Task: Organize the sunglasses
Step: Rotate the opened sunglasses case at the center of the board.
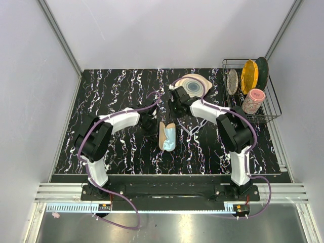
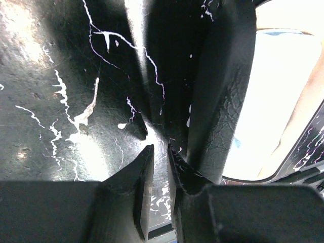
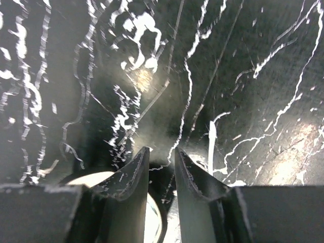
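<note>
The black case (image 1: 167, 135) lies open mid-table, tan lining up, with the light blue cloth (image 1: 169, 134) inside. My left gripper (image 1: 150, 123) stands just left of it. In the left wrist view its jaws (image 2: 160, 147) are a narrow slit apart with only table between them, and the right finger rests beside the case's black wall (image 2: 223, 101). My right gripper (image 1: 175, 99) hovers low behind the case, slightly open (image 3: 161, 149) and empty. A pale rounded shape with a dark rim (image 3: 154, 217) shows under its fingers. It is not the sunglasses; they lie on the table just right of the case.
A round swirl-patterned plate (image 1: 195, 84) lies at the back, right of my right gripper. A wire dish rack (image 1: 274, 101) at the far right holds plates and a pink cup (image 1: 253, 100). The black tabletop (image 1: 116, 91) has white veins that mask thin objects.
</note>
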`<control>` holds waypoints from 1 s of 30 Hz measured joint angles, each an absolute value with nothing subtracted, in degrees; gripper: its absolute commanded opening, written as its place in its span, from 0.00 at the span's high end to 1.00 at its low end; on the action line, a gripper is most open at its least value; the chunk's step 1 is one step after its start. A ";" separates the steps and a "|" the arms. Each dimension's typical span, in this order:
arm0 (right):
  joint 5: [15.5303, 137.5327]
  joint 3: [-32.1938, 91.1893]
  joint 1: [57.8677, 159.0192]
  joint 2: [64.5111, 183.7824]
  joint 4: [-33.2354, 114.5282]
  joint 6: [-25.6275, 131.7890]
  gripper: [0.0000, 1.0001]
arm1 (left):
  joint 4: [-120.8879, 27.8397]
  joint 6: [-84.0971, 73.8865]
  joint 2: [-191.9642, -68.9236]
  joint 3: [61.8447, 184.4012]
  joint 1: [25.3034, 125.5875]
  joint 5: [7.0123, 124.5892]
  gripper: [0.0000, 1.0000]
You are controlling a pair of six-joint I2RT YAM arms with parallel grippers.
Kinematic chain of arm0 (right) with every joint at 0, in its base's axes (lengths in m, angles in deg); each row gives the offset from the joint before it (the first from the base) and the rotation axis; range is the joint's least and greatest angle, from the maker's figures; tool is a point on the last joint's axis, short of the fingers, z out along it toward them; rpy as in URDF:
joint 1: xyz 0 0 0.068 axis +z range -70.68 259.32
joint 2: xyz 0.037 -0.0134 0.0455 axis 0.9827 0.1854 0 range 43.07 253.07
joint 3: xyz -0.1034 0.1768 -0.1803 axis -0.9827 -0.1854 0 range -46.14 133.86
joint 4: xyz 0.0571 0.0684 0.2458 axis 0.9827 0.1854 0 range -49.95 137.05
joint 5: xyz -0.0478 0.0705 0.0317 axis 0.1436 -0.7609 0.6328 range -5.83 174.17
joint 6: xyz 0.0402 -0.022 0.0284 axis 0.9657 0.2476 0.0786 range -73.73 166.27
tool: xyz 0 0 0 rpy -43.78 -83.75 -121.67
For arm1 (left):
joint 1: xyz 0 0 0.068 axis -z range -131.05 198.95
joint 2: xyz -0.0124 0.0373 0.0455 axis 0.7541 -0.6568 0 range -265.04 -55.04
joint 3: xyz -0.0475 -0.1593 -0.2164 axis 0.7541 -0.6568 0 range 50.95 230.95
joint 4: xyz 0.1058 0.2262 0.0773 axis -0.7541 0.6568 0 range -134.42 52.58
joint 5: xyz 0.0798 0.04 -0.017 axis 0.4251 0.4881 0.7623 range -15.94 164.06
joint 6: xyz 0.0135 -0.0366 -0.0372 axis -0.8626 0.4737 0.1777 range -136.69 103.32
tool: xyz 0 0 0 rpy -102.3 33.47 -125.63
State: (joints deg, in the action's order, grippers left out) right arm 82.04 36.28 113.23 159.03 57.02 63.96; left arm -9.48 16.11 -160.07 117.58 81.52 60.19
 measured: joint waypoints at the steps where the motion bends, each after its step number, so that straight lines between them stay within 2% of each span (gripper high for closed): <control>1: 81.98 36.56 113.14 159.90 58.09 63.46 0.69 | -9.42 16.09 -159.96 117.58 81.52 60.37 0.79; 11: 79.42 33.41 112.94 159.40 61.37 64.55 0.71 | -8.41 15.06 -158.48 117.61 80.45 62.90 0.78; 24: 77.50 22.24 114.91 148.17 62.36 70.76 0.71 | -4.35 14.25 -152.01 117.61 77.06 71.95 0.75; 30: 77.50 19.07 116.97 142.79 63.10 73.01 0.71 | -3.84 13.93 -147.00 117.61 77.17 72.46 0.74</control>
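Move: The opened sunglasses case lies lengthwise, its middle about 12 cm back and 3 cm left of the right hand, some 3 cm lower. The sunglasses lie 9 cm right and 6 cm back of the right hand; the plate is 14 cm ahead and 8 cm right of it. From the left hand, the case's middle is about 7 cm right, 2 cm ahead and nearly level. The right hand dips, sweeping back about 11 cm against the case's far end; the left retreats leftward and up. ##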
